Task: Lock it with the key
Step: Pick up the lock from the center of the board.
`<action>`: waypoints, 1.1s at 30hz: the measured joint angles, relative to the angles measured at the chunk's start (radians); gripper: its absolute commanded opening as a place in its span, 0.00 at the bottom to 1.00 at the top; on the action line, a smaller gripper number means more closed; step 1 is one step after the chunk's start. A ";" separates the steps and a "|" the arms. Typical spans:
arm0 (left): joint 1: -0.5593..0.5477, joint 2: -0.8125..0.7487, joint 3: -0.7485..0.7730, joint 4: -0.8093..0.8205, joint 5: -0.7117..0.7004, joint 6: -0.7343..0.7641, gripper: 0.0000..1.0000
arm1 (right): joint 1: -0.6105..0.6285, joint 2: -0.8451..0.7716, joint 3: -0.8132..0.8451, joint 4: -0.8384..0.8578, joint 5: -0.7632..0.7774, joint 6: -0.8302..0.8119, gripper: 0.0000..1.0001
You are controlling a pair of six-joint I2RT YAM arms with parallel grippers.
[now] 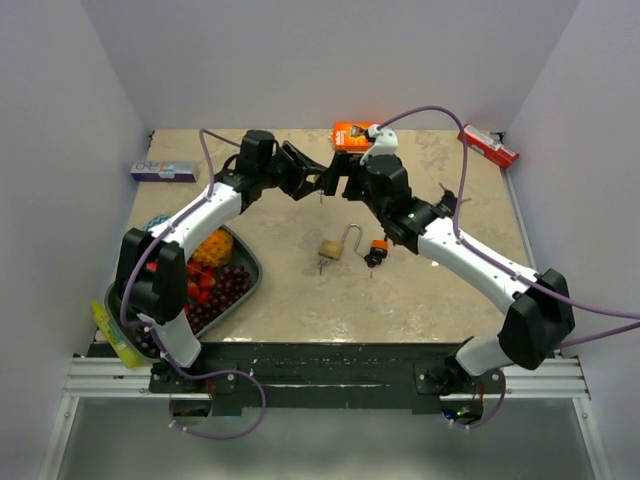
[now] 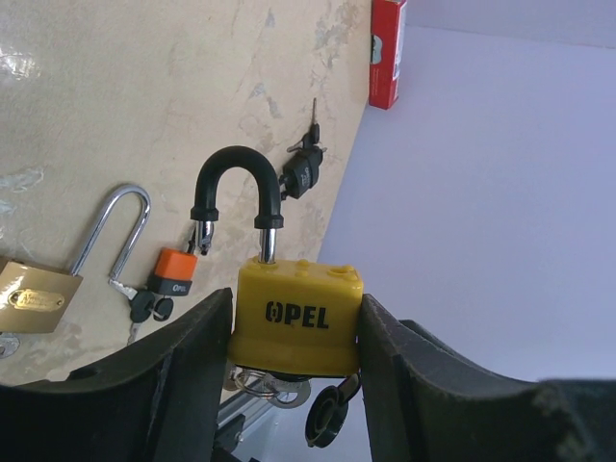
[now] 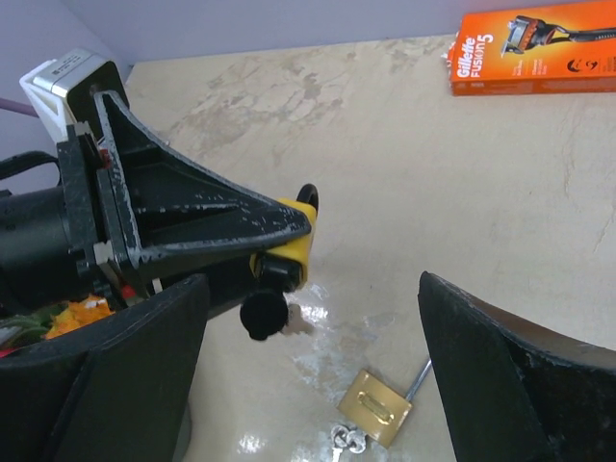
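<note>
My left gripper (image 2: 296,304) (image 1: 322,182) is shut on the body of a yellow OPEL padlock (image 2: 298,318) (image 3: 295,245), held above the table. Its black-coated shackle (image 2: 237,179) stands open, one leg free of the body. Keys on a ring (image 2: 275,389) hang at the lock's underside beside a dangling black cap (image 3: 264,313). I cannot tell whether a key sits in the keyhole. My right gripper (image 3: 308,375) (image 1: 350,186) is open just beside the lock's underside, with nothing between its fingers.
On the table below lie a brass padlock (image 3: 375,407) (image 1: 330,248) with keys and a small orange padlock (image 2: 175,269) (image 1: 377,247). An orange Gillette box (image 3: 534,48) and a red box (image 1: 490,147) sit at the back. A fruit tray (image 1: 250,285) is front left.
</note>
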 measured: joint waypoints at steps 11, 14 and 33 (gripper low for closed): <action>0.014 0.000 -0.021 0.026 0.042 -0.066 0.00 | 0.006 -0.037 -0.048 0.027 -0.019 -0.013 0.89; 0.013 0.000 -0.021 0.039 0.051 -0.087 0.00 | 0.024 0.023 -0.028 0.027 -0.012 -0.024 0.89; 0.018 0.000 -0.054 0.122 0.118 -0.208 0.00 | 0.086 0.180 0.060 0.072 0.201 -0.098 0.54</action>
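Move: Held in the left hand's fingertips, the yellow lock is practically at that hand's point. From the open right hand it lies roughly 4 cm ahead, 4 cm to the left and 3 cm lower. Down on the table, some 20 cm below the right hand, are the brass lock, about 16 cm back and 1 cm left, the orange lock, 16 cm back and 11 cm right, and the Gillette box, 14 cm ahead and 7 cm right. Backing off a centimetre or two, the right hand then sinks about 4 cm while going some 3 cm left, and finally pushes forward about 4 cm to bring its fingers around the capped underside of the yellow lock, rolling its left side down and narrowing its opening partway. The left hand keeps its grip, rises just over 1 cm and rolls about 10 degrees, left side down. ##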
